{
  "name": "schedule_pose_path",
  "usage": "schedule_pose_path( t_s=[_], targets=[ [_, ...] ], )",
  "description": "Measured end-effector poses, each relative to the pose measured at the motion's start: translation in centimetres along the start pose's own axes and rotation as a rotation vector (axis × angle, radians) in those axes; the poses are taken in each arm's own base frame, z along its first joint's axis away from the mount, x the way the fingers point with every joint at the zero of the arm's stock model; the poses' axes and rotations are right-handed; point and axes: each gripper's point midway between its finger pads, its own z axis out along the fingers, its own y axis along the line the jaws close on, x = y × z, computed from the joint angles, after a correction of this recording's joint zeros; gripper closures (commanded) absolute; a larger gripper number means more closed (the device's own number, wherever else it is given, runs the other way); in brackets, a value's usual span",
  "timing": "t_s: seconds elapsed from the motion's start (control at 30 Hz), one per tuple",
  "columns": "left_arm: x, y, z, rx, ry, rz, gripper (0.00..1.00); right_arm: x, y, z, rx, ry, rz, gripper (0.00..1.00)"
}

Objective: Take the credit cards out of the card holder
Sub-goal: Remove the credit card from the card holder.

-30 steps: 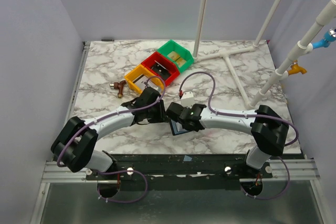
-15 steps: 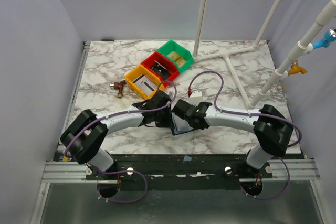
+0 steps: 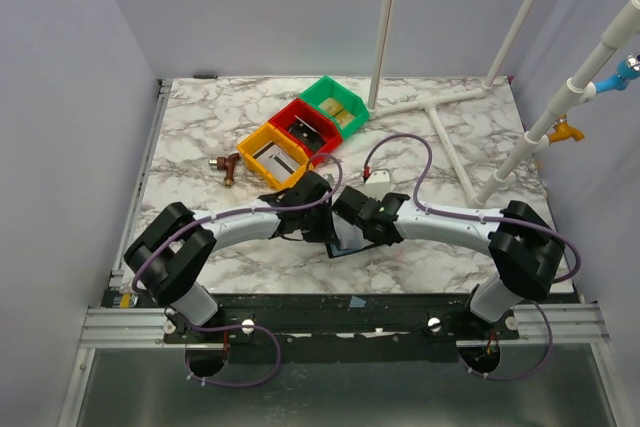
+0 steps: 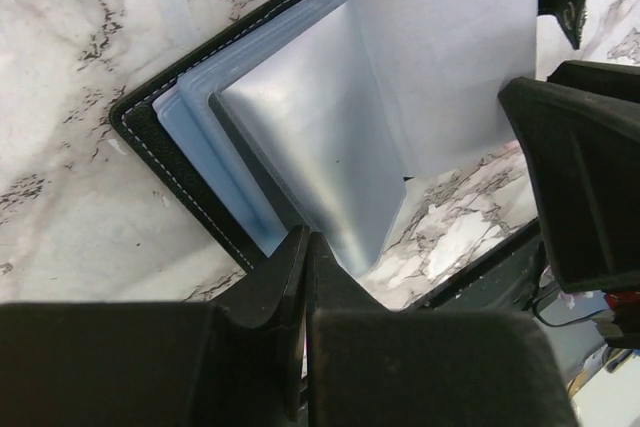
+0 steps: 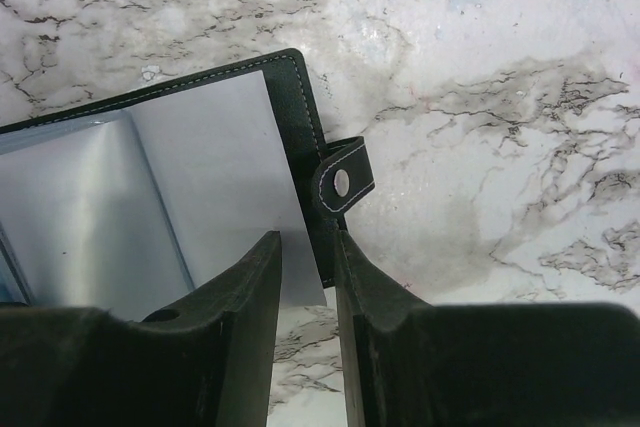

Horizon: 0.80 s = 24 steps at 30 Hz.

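Observation:
The black card holder [image 3: 347, 242] lies open on the marble near the front middle, showing bluish-grey inner leaves [image 4: 310, 137] and a pale inner face [image 5: 225, 177]. My left gripper [image 4: 305, 239] is shut, its tips meeting on the near edge of a silvery leaf. My right gripper [image 5: 305, 247] stands partly open astride the holder's black stitched rim, just below the snap tab [image 5: 342, 183]. From above, the left gripper [image 3: 326, 225] and the right gripper [image 3: 352, 219] meet over the holder. No credit cards stand out from the leaves.
Yellow [image 3: 272, 155], red [image 3: 307, 127] and green [image 3: 338, 102] bins sit in a diagonal row behind the arms. A small brown object [image 3: 228, 164] lies left of the yellow bin. White pipes [image 3: 440, 127] cross the far right of the table.
Both arms have shifted a little to the right over the card holder. The left gripper has closed from partly open to shut. The right jaws have narrowed slightly.

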Motion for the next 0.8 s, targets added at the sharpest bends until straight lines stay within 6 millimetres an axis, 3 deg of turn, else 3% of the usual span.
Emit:
schedule_pose_path(
  t_s=[0.37,0.6,0.8],
  targets=[
    [-1.3,-1.7,0.2,0.033,-0.019,0.009,0.98,0.3,-0.1,-0.1,-0.009,0.01,0.002,0.69],
    [-2.2,-2.6,1.1,0.039,-0.011,0.012,0.98,-1.4,-0.1,-2.2,-0.075,-0.035,0.065,0.65],
    [-4.5,-5.1,1.5,0.077,-0.037,0.037,0.98,-3.4,-0.3,-4.6,-0.148,-0.091,0.132,0.66]
  ],
)
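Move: Under the shut left fingertips, at the near edge of the open card holder, is a clear leaf; the holder's right half, where the leaf goes, has its middle about 8 cm right and 6 cm ahead, 2 cm lower. The dark card lies 4 cm ahead of this hand and 1 cm right, also 2 cm lower. From the right hand that right half lies 2 cm ahead and 4 cm left, the snap strap 3 cm ahead and 1 cm right, both about 1 cm lower. Turning the clear leaf over with its still-shut fingers, the left hand travels about 5 cm right, 4 cm forward and 3 cm up, from the holder's near edge towards the right half, quickening at the end. The right hand first stays at the turned-over leaves, then rises nearly straight some 5 cm clear of them, tipping slightly and keeping its fingers partly open. ##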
